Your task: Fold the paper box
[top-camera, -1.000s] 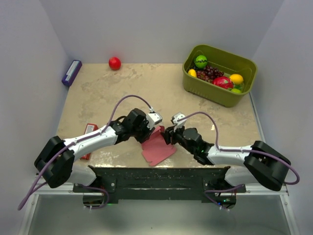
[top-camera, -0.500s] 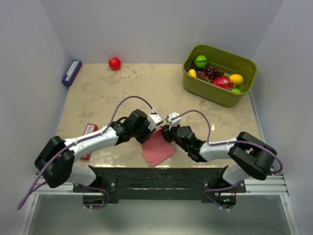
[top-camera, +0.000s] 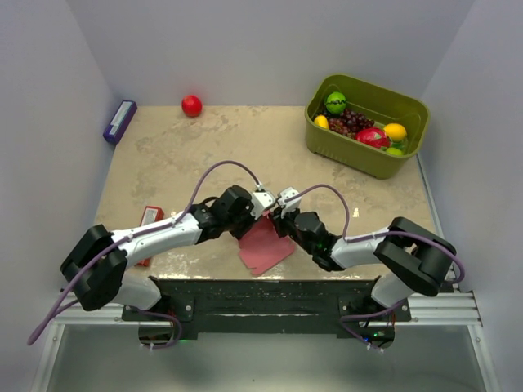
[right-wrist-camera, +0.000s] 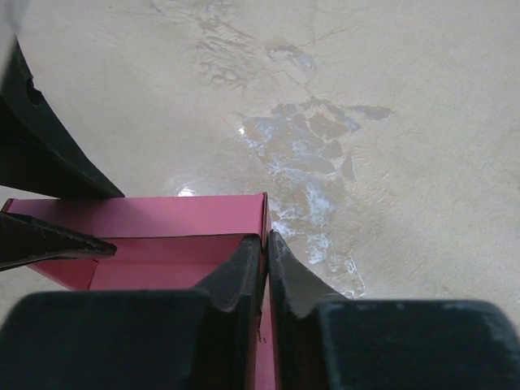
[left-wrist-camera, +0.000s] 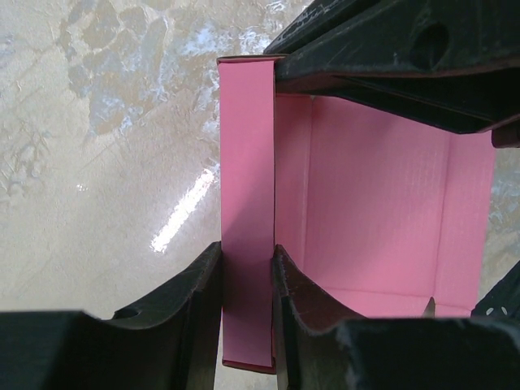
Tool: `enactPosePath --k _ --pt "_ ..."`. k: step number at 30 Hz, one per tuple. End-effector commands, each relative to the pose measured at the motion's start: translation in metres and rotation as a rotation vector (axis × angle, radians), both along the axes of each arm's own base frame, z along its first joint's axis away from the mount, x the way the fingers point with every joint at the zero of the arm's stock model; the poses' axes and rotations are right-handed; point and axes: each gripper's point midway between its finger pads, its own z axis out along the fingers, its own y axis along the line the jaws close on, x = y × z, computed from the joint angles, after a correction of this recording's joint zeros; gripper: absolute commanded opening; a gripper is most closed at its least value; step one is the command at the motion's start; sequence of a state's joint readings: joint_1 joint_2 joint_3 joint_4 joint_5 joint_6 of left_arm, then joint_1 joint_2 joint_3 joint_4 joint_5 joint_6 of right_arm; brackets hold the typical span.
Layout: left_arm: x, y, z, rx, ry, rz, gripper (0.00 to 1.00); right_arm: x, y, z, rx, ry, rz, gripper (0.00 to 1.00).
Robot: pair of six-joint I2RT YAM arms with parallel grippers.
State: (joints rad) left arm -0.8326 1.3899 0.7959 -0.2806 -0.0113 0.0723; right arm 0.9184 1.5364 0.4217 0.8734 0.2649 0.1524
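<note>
The pink paper box (top-camera: 263, 247) lies partly folded near the table's front edge, between the two arms. My left gripper (top-camera: 250, 220) is shut on its left side. In the left wrist view a narrow raised pink wall (left-wrist-camera: 246, 162) stands clamped between the two fingers of the left gripper (left-wrist-camera: 246, 262), with the box's open inside (left-wrist-camera: 382, 203) to the right. My right gripper (top-camera: 279, 222) meets the box from the other side. In the right wrist view the right gripper (right-wrist-camera: 266, 244) pinches the thin upright edge of the box (right-wrist-camera: 162, 219) at its corner.
A green basket (top-camera: 319, 131) with fruit stands at the back right. A red ball (top-camera: 191, 105) and a purple box (top-camera: 119, 121) lie at the back left. A red flat packet (top-camera: 150, 219) lies under the left arm.
My right gripper has moved left onto the box's right edge and closed on it. The left gripper has kept its hold on the left wall, shifting slightly right.
</note>
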Motion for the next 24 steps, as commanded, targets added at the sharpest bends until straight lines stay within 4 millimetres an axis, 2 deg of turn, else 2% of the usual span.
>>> enactPosePath --k 1,4,9,10,11,13,16,17,18,20,24 --pt "-0.005 0.000 -0.005 0.053 0.005 -0.018 0.00 0.003 -0.006 0.019 0.072 -0.040 -0.040 0.29" --pt "-0.005 0.001 -0.007 0.076 0.000 -0.011 0.00 -0.003 -0.021 0.020 0.104 -0.013 -0.089 0.50" --pt "-0.007 0.003 -0.010 0.115 -0.009 -0.011 0.00 -0.016 -0.046 0.030 0.175 -0.003 -0.145 0.53" --pt "-0.005 0.005 -0.010 0.128 -0.016 -0.008 0.00 -0.017 -0.056 0.024 0.171 0.019 -0.181 0.53" --pt "-0.005 0.004 -0.009 0.129 -0.022 -0.008 0.00 -0.017 -0.063 0.031 0.202 0.013 -0.212 0.53" --pt "-0.005 0.007 -0.009 0.148 -0.027 -0.012 0.00 -0.018 -0.077 0.022 0.221 0.054 -0.273 0.52" --pt "-0.004 0.005 -0.008 0.165 -0.046 -0.030 0.00 -0.008 -0.099 0.016 0.267 0.093 -0.386 0.50" --pt "-0.003 0.003 -0.006 0.170 -0.056 -0.038 0.00 0.000 -0.109 0.015 0.277 0.097 -0.419 0.50" --pt "-0.004 0.003 -0.006 0.182 -0.054 -0.044 0.00 0.002 -0.107 0.008 0.267 0.121 -0.400 0.49" --pt "-0.004 0.001 -0.010 0.212 -0.060 -0.060 0.00 0.012 -0.107 0.010 0.270 0.117 -0.409 0.49" --pt "-0.004 0.000 -0.018 0.299 -0.065 -0.082 0.00 0.020 -0.084 0.002 0.250 0.120 -0.320 0.49"
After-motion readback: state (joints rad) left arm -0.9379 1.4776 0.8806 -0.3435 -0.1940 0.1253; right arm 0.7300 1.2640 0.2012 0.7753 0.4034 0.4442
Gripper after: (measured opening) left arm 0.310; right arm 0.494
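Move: The right fingers are shut on the small end flap at the right-hand end of the box's long wall, so it lies right at them. The middle of that wall is about 5 cm left and 3 cm back of them; the unfolded lid panel is roughly 11 cm back, 2 cm left and 4 cm lower. From the left hand, which grips the wall, the end flap lies about 5 cm ahead, 7 cm right and slightly higher. The right fingers open and let go of the end flap, then the hand swings about 11 cm to the right, away from the box, rising some 3 cm and drawing back slightly at first, then going forward and down again to just below its starting height, turning about 20 degrees clockwise with fingers open. The left hand keeps its grip on the long wall almost in place, tilting about 10 degrees so its left side rises. ##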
